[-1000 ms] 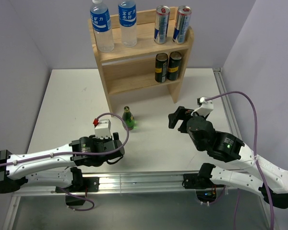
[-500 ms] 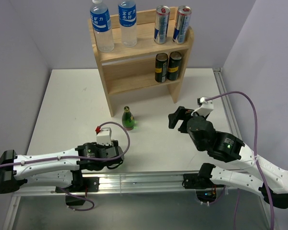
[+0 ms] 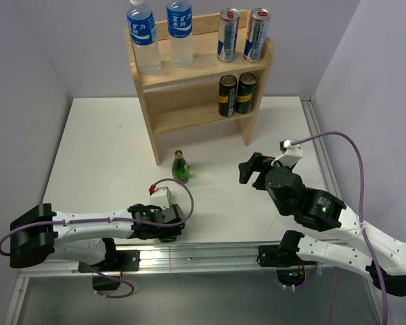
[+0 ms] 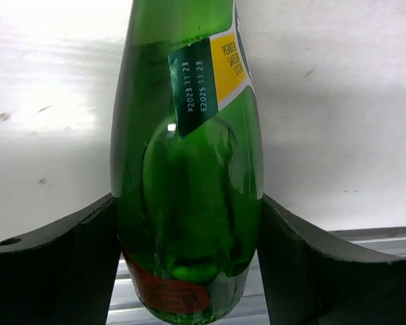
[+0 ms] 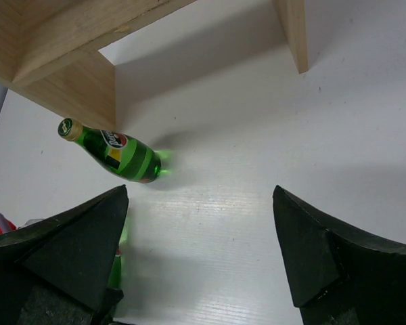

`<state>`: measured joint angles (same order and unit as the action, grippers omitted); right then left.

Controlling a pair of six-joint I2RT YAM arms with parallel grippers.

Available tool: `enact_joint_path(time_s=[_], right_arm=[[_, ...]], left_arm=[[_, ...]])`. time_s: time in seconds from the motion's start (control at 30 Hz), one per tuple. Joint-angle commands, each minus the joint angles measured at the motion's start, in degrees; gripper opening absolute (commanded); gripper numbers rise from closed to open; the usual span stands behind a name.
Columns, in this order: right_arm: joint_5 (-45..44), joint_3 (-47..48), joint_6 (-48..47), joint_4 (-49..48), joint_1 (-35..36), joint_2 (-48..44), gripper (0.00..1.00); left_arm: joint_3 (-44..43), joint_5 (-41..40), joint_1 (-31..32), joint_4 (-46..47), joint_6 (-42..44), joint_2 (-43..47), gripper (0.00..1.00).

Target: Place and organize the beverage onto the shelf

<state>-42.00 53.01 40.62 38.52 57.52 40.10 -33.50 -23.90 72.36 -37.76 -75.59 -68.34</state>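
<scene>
My left gripper (image 4: pixel 187 203) is shut on a green glass bottle (image 4: pixel 189 135) with a green-and-yellow label, its fingers (image 4: pixel 68 264) pressing both sides. In the top view that gripper (image 3: pixel 168 229) lies low by the table's near edge and hides the bottle. A second green bottle (image 3: pixel 181 168) stands in front of the shelf (image 3: pixel 203 53); the right wrist view shows it (image 5: pixel 115 152) too. My right gripper (image 3: pixel 249 169) hovers open to the right of that bottle, nothing between its fingers (image 5: pixel 199 196).
The shelf's top board carries two water bottles (image 3: pixel 143 37) and two tall cans (image 3: pixel 228 34). Two dark cans (image 3: pixel 237 95) stand on the right of the lower tier. A metal rail (image 3: pixel 203 254) runs along the near edge. Walls close in left and right.
My left arm has drawn back and to the right, sinking toward the near edge, still shut. The standing bottle and the right arm have hardly moved.
</scene>
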Motion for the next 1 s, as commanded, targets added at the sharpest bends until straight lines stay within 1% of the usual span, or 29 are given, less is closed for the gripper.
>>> enact_joint_path(time_s=[0.0,0.07,0.1,0.13,0.2,0.23,0.3,0.33,0.37,0.63,0.77,0.97], right_arm=[[-1.5,-0.5,0.5,-1.4,0.3,-1.2,0.94],[-1.6,-0.9,0.7,-1.3,0.4,-1.9,0.94],[-1.8,-1.0,0.8,-1.3,0.4,-2.0,0.94],[-1.9,-1.1,0.9,-1.2,0.3,-2.2,0.94],[-2.0,-1.4,1.0,-1.0,0.3,-2.5,0.94],[-2.2,-1.4,1.0,-1.0,0.3,-2.9,0.94],[-2.4,-1.8,1.0,-1.0,0.3,-3.1,0.94],[-2.6,-1.9,1.0,-1.0,0.3,-3.3,0.94],[-2.6,-2.0,0.8,-1.2,0.3,-3.4,0.94],[-2.9,-1.9,-0.5,-2.2,0.3,-3.4,0.94],[-3.0,-1.7,-1.8,-3.2,0.2,-2.9,0.95],[-3.0,-1.6,-3.5,-4.9,0.2,-2.2,0.95]], left_arm=[[1.6,6.0,-1.0,4.8,1.5,-3.6,0.01],[1.0,7.0,-1.9,4.4,2.7,-4.3,0.10],[0.9,7.4,-2.1,4.4,3.2,-4.8,0.17],[0.6,8.4,-2.3,4.5,3.7,-4.9,0.33],[0.4,9.0,-3.0,4.2,4.4,-5.1,0.49],[0.4,9.6,-3.2,4.5,4.8,-5.1,0.64],[0.4,11.0,-3.8,4.4,5.6,-5.2,0.75],[0.5,11.6,-4.0,5.0,6.3,-5.4,0.96],[0.4,12.4,-4.7,4.6,6.8,-5.7,0.99],[-2.7,13.4,-7.8,0.3,12.7,-7.7,0.99],[-4.9,13.4,-11.6,-1.9,17.0,-8.7,0.99],[-9.0,13.6,-15.7,-4.3,20.3,-10.9,0.99]])
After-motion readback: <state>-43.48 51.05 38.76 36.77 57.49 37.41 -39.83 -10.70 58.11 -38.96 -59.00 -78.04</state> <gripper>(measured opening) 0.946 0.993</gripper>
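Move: The left hand already holds a green bottle low on its body, at the table's near edge; the table spot where it will be let go is about 2 cm to the right, 1 cm ahead and some 3 cm below. The other green bottle stands roughly 22 cm ahead and 5 cm right, with the foot of the shelf's left leg about 28 cm ahead and 5 cm left. From the right hand, that spot lies about 25 cm left, 10 cm back and 27 cm below. Sideways to its right along the table's near edge, the left hand shifts the gripped bottle some 2 cm, then opens its fingers fully to release it. Staying low with the fingers around the bottle, it tips them back towards the base by about 10 degrees and eases left and forward, about 2.5 cm left, towards the other green bottle. ##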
